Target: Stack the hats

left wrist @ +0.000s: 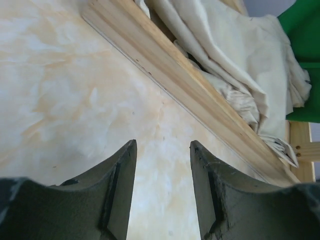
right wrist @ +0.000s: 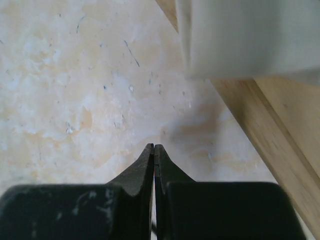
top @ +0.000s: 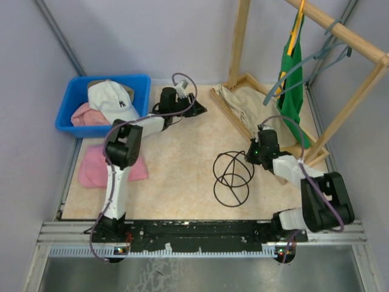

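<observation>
A white hat (top: 112,100) lies on top in the blue bin (top: 70,91) at the back left. A pink hat (top: 84,115) shows beneath it, and a tan edge (top: 99,82) peeks out behind. My left gripper (top: 196,111) reaches to the right of the bin, low over the table near the wooden rack base. In the left wrist view that gripper (left wrist: 162,146) is open, with only bare tabletop between its fingers. My right gripper (top: 251,149) sits by the rack's near rail. In the right wrist view it (right wrist: 154,146) is shut on nothing.
A flat pink cloth (top: 103,165) lies beneath the left arm. A looped black cable (top: 231,177) lies mid-table. The wooden rack (top: 240,42) stands at the back right, holding a green garment (top: 293,79) on a hanger. A beige garment (left wrist: 235,65) lies on the rack's base.
</observation>
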Controlling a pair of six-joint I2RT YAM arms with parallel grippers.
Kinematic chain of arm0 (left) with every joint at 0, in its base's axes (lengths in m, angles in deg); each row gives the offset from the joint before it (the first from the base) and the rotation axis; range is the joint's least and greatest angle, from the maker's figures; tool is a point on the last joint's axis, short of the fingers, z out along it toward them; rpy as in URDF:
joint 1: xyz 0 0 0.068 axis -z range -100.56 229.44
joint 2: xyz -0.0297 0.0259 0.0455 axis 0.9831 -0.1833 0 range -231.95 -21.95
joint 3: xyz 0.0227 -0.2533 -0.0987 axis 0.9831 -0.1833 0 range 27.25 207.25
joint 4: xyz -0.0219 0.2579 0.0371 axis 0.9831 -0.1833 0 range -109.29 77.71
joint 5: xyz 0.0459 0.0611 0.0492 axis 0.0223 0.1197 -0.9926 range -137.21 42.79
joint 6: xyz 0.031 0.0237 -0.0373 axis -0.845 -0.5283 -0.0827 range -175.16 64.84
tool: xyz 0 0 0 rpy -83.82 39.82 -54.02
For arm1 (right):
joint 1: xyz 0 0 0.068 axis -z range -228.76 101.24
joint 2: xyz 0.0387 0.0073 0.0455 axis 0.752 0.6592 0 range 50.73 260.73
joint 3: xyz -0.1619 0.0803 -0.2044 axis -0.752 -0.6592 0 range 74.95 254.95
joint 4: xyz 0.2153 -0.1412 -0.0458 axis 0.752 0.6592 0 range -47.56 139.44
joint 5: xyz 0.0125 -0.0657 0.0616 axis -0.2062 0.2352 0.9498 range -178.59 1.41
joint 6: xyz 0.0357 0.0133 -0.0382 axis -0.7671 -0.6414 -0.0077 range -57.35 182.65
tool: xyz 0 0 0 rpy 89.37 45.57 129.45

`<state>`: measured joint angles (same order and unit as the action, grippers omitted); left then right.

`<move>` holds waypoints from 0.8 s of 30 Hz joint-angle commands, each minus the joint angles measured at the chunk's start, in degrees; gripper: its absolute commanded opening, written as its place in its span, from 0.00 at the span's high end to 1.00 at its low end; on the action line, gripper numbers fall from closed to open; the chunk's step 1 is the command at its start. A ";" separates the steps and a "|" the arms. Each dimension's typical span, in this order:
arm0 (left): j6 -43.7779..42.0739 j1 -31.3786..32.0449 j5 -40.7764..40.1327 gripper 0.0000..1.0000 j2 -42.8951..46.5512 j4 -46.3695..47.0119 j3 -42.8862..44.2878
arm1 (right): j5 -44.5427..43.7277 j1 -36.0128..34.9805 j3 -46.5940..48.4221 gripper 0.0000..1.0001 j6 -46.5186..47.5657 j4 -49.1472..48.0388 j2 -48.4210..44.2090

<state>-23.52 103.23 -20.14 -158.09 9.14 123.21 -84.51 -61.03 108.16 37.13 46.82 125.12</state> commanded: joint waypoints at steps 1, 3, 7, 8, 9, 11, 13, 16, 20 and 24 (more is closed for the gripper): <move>-3.84 -5.85 -0.74 0.46 13.41 1.84 -11.19 | -2.31 -2.13 6.58 1.00 2.72 -10.92 9.06; -1.21 -8.96 3.16 0.47 16.81 2.18 -15.28 | -2.38 -2.80 9.97 1.00 3.49 -12.46 13.66; -4.88 -11.41 6.77 0.51 22.17 -5.15 -19.22 | -2.27 -4.69 18.16 1.00 4.91 -13.39 24.29; -6.41 -11.52 6.43 0.51 22.96 -7.63 -19.75 | -2.47 -5.26 19.92 1.00 5.13 -13.84 26.60; -7.96 -11.57 6.03 0.51 24.71 -9.26 -20.58 | -2.89 -5.76 21.74 1.00 5.31 -14.13 28.74; -9.81 -11.64 5.76 0.51 27.51 -11.04 -22.56 | -3.86 -6.49 25.13 1.00 6.21 -14.50 32.60; -9.58 -12.46 6.65 0.50 30.02 -11.73 -24.80 | -5.06 -6.88 28.01 1.00 6.84 -14.63 36.07; -6.83 -13.98 10.46 0.50 33.52 -11.81 -27.58 | -7.02 -6.89 31.42 1.00 7.58 -14.23 39.97; -6.27 -14.88 11.69 0.52 38.25 -15.21 -28.86 | -10.91 -6.52 32.17 1.00 7.62 -13.48 41.53; -6.70 -15.18 11.42 0.51 42.64 -16.13 -30.14 | -11.32 -4.06 30.86 1.00 5.55 -13.57 41.26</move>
<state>-29.73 88.50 -10.64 -120.32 -5.50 93.88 -91.75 -67.35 140.09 43.07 30.73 164.59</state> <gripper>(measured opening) 0.485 0.003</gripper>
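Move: The white hat in the blue bin lies about 36 cm to the left of the left hand and 4 cm farther out, roughly at its height; the pink hat is some 47 cm left and about level with it, the pink cloth 36 cm left and 25 cm back. From the right hand, the middle of the rack's left rail is about 13 cm straight ahead and slightly lower, the beige cloth 24 cm ahead and 4 cm right, and the black wire frame 8 cm back and 6 cm left. Shut and low over the table, the right fingers run some 18 cm forward and a little left along the outer side of the rack's left rail, tipping up about 10 degrees and ending close beside the rail; whether they touch can't be seen. The left hand, half open, heads for the blue bin, swinging about 15 cm left while rising, then drawing back some 10 cm. ##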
